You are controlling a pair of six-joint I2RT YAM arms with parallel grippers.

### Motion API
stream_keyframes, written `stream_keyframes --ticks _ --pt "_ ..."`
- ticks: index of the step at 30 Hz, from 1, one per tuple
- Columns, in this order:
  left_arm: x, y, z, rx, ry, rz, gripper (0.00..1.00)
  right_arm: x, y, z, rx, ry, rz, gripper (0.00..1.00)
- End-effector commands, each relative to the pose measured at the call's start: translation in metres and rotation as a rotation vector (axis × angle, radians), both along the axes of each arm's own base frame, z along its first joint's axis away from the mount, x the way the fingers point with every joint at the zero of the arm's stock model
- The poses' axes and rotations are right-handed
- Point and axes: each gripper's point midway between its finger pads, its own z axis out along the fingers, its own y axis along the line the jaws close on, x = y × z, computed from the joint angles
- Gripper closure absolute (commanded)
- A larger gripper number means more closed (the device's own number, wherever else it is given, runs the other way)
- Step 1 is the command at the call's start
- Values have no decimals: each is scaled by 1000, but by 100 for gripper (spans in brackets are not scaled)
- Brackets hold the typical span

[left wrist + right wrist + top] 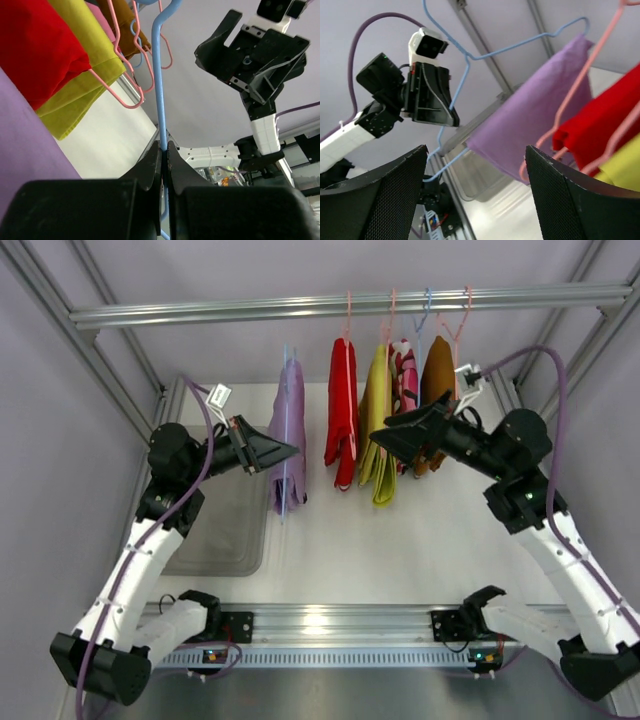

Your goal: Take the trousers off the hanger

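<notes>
The lilac trousers (290,445) are draped over a blue hanger (286,390) left of the other garments. My left gripper (285,451) is shut on that hanger's wire (160,80), which runs between its fingertips (156,152). In the top view the hanger's top sits below the rail. The red trousers (342,405) and the yellow-green trousers (377,430) hang on pink hangers from the rail. My right gripper (385,437) stands open beside the yellow-green trousers, nothing between its fingers (375,195). It faces the lilac trousers (540,110) and the left gripper (432,100).
An aluminium rail (200,312) crosses the back. A pink patterned garment (407,375) and a brown one (437,380) hang right of the yellow-green trousers. A clear tray (215,535) lies on the table at the left. Frame posts stand at both sides.
</notes>
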Motion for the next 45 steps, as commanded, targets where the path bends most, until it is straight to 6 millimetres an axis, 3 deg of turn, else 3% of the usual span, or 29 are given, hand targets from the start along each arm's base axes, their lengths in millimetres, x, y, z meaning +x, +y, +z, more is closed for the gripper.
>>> stream_keyframes --ticks 1,11,14,19,27,30,31,33,35,37,42,43,45 --pt "-16 6 40 -4 -260 26 100 -2 25 49 88 -99 49 22" --pt "-28 12 54 39 -339 45 100 -9 131 64 196 14 298 26" --pt "-31 13 61 27 -349 41 100 -12 153 64 197 29 335 28" --pt "-33 12 69 7 -348 33 100 -7 175 56 214 92 362 30" --pt "-30 11 67 8 -330 26 100 -11 198 64 234 81 413 38" --pt "-31 12 63 20 -333 31 100 -9 201 71 256 80 418 48" --pt "-32 12 62 28 -342 35 100 -9 203 72 257 79 424 61" --pt "-31 13 60 42 -347 46 100 -11 203 76 261 70 431 74" --pt "-28 16 54 73 -342 71 91 -11 201 78 259 65 423 91" --pt "-25 18 52 91 -333 94 69 -14 195 80 253 57 409 100" --pt "-20 35 63 135 -396 225 30 -21 177 91 256 19 389 100" --pt "-23 41 73 144 -434 266 23 -24 171 97 260 12 387 100" --pt "-17 53 72 211 -466 343 18 -27 165 102 260 -3 390 100"
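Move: The right hand, open, goes for the neck of the blue hanger already held off the rail: about 19 cm to its left, some 2 cm farther out and level with it. The purple trousers on that hanger have their middle about 7 cm ahead, 19 cm left and 14 cm down; the red trousers are roughly 12 cm ahead and 7 cm left, the yellow ones 11 cm straight ahead, both some 12 cm lower. From the left hand, pinching the hanger's near shoulder, the neck is about 2 cm ahead, 2 cm left and 5 cm up. The right hand sweeps about 20 cm to the left at nearly constant height, passing on the near side of the yellow and red trousers, while turning some 20 degrees counter-clockwise with its tips dipping a little, and shuts its fingers on the blue hanger's wire right beside the twisted neck. The left hand keeps its pinch on the shoulder while easing 2 cm back and slightly up, then, as the right grip closes, opens wide and draws off upwards and left by a few centimetres, its wrist turning about 20 degrees. ##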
